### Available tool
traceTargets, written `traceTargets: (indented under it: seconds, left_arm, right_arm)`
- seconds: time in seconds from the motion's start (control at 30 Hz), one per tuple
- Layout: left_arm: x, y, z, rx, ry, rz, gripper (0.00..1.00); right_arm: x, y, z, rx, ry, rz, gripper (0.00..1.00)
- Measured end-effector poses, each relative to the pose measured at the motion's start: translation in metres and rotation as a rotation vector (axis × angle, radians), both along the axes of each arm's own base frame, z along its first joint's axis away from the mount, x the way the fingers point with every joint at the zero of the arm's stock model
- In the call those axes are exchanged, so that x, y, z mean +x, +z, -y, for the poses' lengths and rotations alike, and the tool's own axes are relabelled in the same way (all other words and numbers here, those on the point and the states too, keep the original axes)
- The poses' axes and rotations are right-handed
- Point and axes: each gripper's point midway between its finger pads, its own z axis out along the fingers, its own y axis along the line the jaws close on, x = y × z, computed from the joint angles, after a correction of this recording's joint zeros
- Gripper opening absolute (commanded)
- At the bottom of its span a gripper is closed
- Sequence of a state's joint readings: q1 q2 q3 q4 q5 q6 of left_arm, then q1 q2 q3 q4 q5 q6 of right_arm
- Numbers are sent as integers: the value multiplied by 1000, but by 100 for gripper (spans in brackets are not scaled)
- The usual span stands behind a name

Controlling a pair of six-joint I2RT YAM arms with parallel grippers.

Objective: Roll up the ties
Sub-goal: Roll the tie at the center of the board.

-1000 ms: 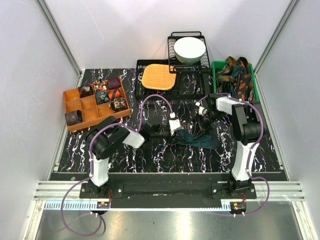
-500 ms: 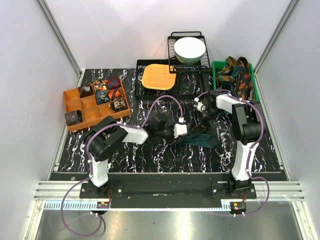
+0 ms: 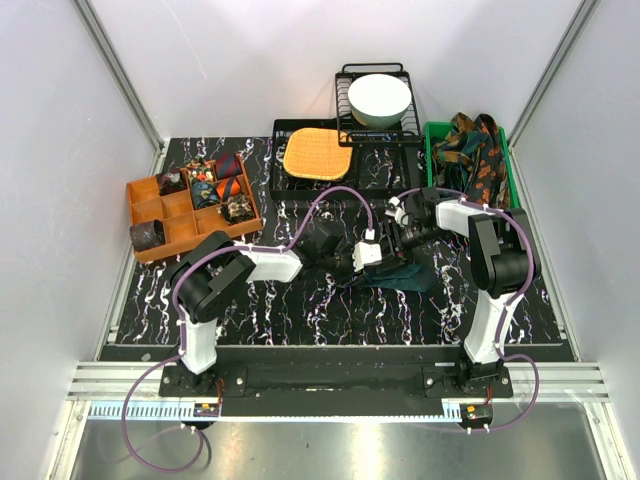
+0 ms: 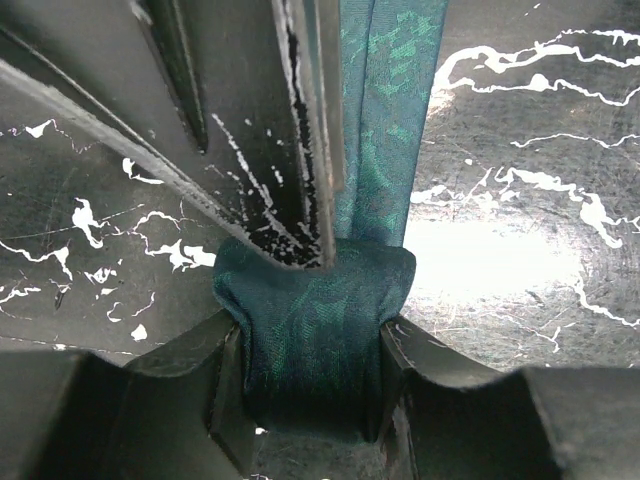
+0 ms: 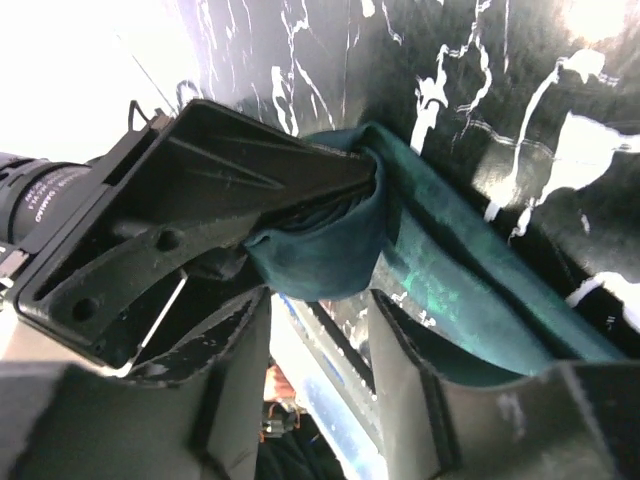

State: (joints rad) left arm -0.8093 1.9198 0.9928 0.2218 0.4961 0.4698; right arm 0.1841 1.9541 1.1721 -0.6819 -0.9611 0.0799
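Note:
My left gripper (image 3: 390, 256) reaches across to the table's middle right and is shut on the folded end of the patterned dark teal tie (image 3: 410, 276). In the left wrist view the teal fold (image 4: 310, 300) is squeezed between my left gripper's (image 4: 310, 338) fingers, and the tie's strip (image 4: 385, 110) runs away over the marble. My right gripper (image 3: 408, 238) stands just behind it. In the right wrist view my right gripper (image 5: 320, 312) is open, its jaws apart around the end of the fold (image 5: 320, 250) without pressing it.
An orange divider tray (image 3: 150, 212) with several rolled ties sits at the left. A green bin (image 3: 432, 135) of patterned ties stands at the back right. At the back middle are an orange woven mat (image 3: 318, 153) and a wire rack holding a white bowl (image 3: 378, 98).
My left arm has moved a little to the right, carrying the tie's end toward the right gripper. The right gripper has opened and let go of the tie.

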Motion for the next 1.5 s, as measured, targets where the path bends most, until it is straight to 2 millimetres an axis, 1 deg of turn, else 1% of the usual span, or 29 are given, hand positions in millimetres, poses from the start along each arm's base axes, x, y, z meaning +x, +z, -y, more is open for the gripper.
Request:
traceTargets:
  seconds: [0.1,0.2,0.33,0.5,0.57,0.6,0.63,0.67,0.7,0.73,0.77,0.87,0.9,0.97,1.0,1.03,1.23,1.4,1.5]
  left_arm:
    - [0,0,0,1,7,-6,19]
    - [0,-1,-1,2,14,-14,19]
    - [-1,-1,-2,7,24,-28,19]
    - [-3,-2,-3,9,34,-46,19]
    - [-3,-2,-3,9,36,-51,19]
    - [-3,-2,-3,9,38,-54,19]
    - [-3,-2,-3,9,38,-55,19]
    - [-3,-2,-3,9,40,-57,20]
    - [-3,-2,-3,9,40,-57,20]
    - [-3,-2,-3,9,41,-58,22]
    - [-3,-2,-3,9,43,-59,25]
    - [-4,-2,-3,8,48,-66,33]
    - [-4,-2,-2,7,50,-69,42]
    - [-3,-2,-2,2,55,-72,49]
    - [-3,-2,-3,-2,57,-72,55]
    - [-2,-2,-3,-15,59,-69,57]
    - [-5,0,-4,-96,69,-99,62]
    - [-4,2,3,-156,64,-125,66]
    - [-6,3,6,-195,59,-131,69]
  right_arm:
    - [3,-2,-3,7,1,27,40]
    - [6,-3,-9,15,17,60,39]
    - [5,-4,-18,21,40,83,41]
    - [1,-8,-18,24,37,78,42]
    - [0,-8,-18,27,35,74,45]
    - [0,-8,-18,27,35,74,42]
    - [-1,-8,-18,26,35,75,36]
    - [-1,-8,-18,25,35,74,26]
    - [-2,-7,-17,26,35,72,18]
    - [-3,-7,-18,29,35,71,12]
    - [-3,-5,-18,33,35,72,0]
    - [-3,-6,-17,27,34,69,0]
    - [-3,-6,-17,25,34,71,0]
    - [-3,-7,-17,17,34,70,0]
    - [-2,-7,-16,10,33,68,0]
    - [-2,-8,-15,4,33,66,0]
    - [-4,-22,-9,-64,34,10,0]
    - [-2,-32,-3,-138,33,-25,0]
    - [-1,-38,0,-180,36,-40,0]
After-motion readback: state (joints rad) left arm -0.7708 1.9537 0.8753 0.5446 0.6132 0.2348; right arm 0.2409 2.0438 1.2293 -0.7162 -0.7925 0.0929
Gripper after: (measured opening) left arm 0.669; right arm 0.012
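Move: The teal roll, wound from the far end of the tie, is already held between the left fingers, right at that hand's point. From the right hand it lies about 3 cm to the left and 3 cm lower, neither ahead nor back. The flat tail's middle lies some 9 cm right of the left hand, level fore and aft and about 2 cm lower. The green box sits roughly 23 cm ahead of the right hand and 20 cm to its right. The right hand slides about 2 cm left over the roll with its fingers half open, shuts them on a fold of cloth at the roll's edge where the tail leaves, and then carries that pinch down some 3 cm and back to the right, its fingers tipping about 10 degrees more steeply down. The left hand keeps the roll almost still between its fingers until the right has shut, then opens its fingers wider to free the roll's sides and swings them up about 10 degrees towards level, staying around the roll. ##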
